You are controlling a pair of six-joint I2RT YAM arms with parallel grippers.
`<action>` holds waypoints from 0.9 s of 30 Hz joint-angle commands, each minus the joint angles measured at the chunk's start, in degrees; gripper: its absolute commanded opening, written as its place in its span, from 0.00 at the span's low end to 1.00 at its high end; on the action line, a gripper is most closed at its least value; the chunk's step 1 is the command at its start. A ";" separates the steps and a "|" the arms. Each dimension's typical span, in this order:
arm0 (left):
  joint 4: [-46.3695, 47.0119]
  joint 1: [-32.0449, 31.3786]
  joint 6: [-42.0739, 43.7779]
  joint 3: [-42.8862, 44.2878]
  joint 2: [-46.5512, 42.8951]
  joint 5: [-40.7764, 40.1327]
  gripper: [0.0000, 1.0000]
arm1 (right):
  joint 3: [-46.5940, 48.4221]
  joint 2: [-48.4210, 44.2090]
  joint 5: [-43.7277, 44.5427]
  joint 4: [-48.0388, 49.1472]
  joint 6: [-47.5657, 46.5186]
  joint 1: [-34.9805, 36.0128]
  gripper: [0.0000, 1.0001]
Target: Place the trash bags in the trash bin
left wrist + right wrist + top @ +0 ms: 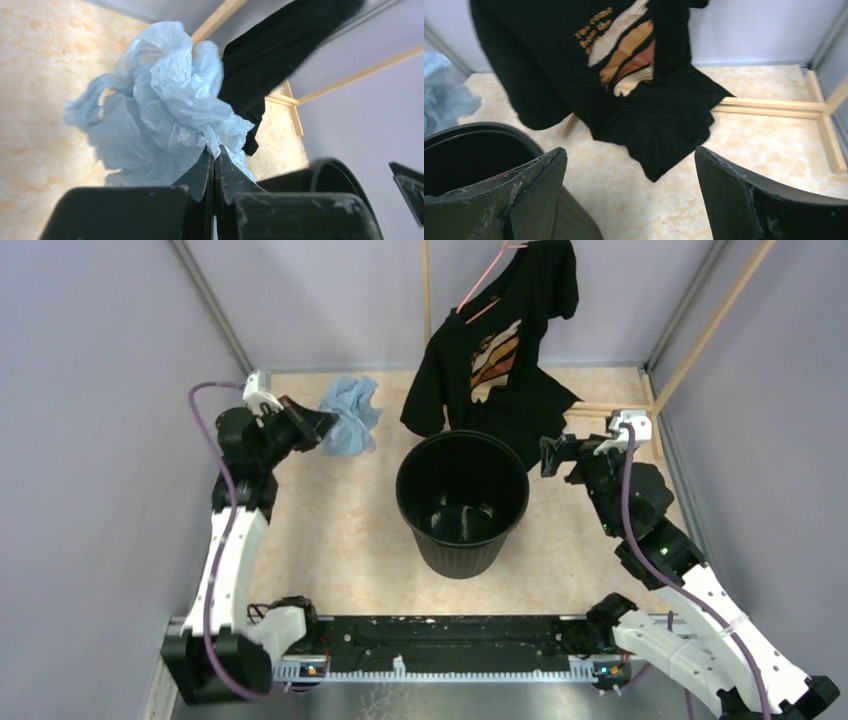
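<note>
A crumpled pale blue trash bag (351, 415) is held up above the back left of the table, left of the round black trash bin (462, 502). My left gripper (326, 424) is shut on a fold of the trash bag (160, 105) near its lower edge; the left wrist view shows the plastic pinched at the fingertips (204, 167). The bin's rim (340, 172) shows to the right there. My right gripper (549, 454) hovers open just right of the bin, its fingers (729, 185) wide apart with nothing between them, the bin's rim (479, 131) beside its left finger.
A black T-shirt with an orange print (500, 350) hangs from a pink hanger (484, 285) behind the bin, its hem resting on the table (664, 125). Light wooden slats (774, 106) lie at the back right. Grey walls enclose the table.
</note>
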 commanded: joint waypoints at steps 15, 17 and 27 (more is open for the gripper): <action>-34.89 -0.69 14.67 -2.12 -18.90 3.99 0.00 | 15.99 2.12 -26.11 -6.36 -0.12 -0.51 0.99; -35.27 -1.61 14.32 -4.61 -19.86 3.08 0.00 | 15.74 1.34 -26.13 -5.82 -0.12 -0.47 0.99; -29.25 -13.12 7.21 -12.19 -19.23 -4.95 0.00 | 15.27 0.57 -26.11 -4.71 -0.91 -0.47 0.99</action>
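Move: The trash bin they are working around has its middle some 23 cm to the left hand's right, 15 cm back and about 14 cm below; that hand already pinches the blue trash bag clear of the table. The black T-shirt hangs roughly 20 cm ahead of the left hand and 30 cm to its right, near its height. For the open, empty right hand, the bin's middle is about 16 cm left, 6 cm back and 17 cm down. The blue bag, kept pinched in the shut left fingers, is drawn back about 14 cm to beside the bin's left side, first rising some 4 cm, then sinking about 14 cm with the fingers tipping down. The right hand, still open and empty, rises 8 cm, shifts left and a little back, and swings its fingers 25 degrees counter-clockwise towards the bin's mouth. ##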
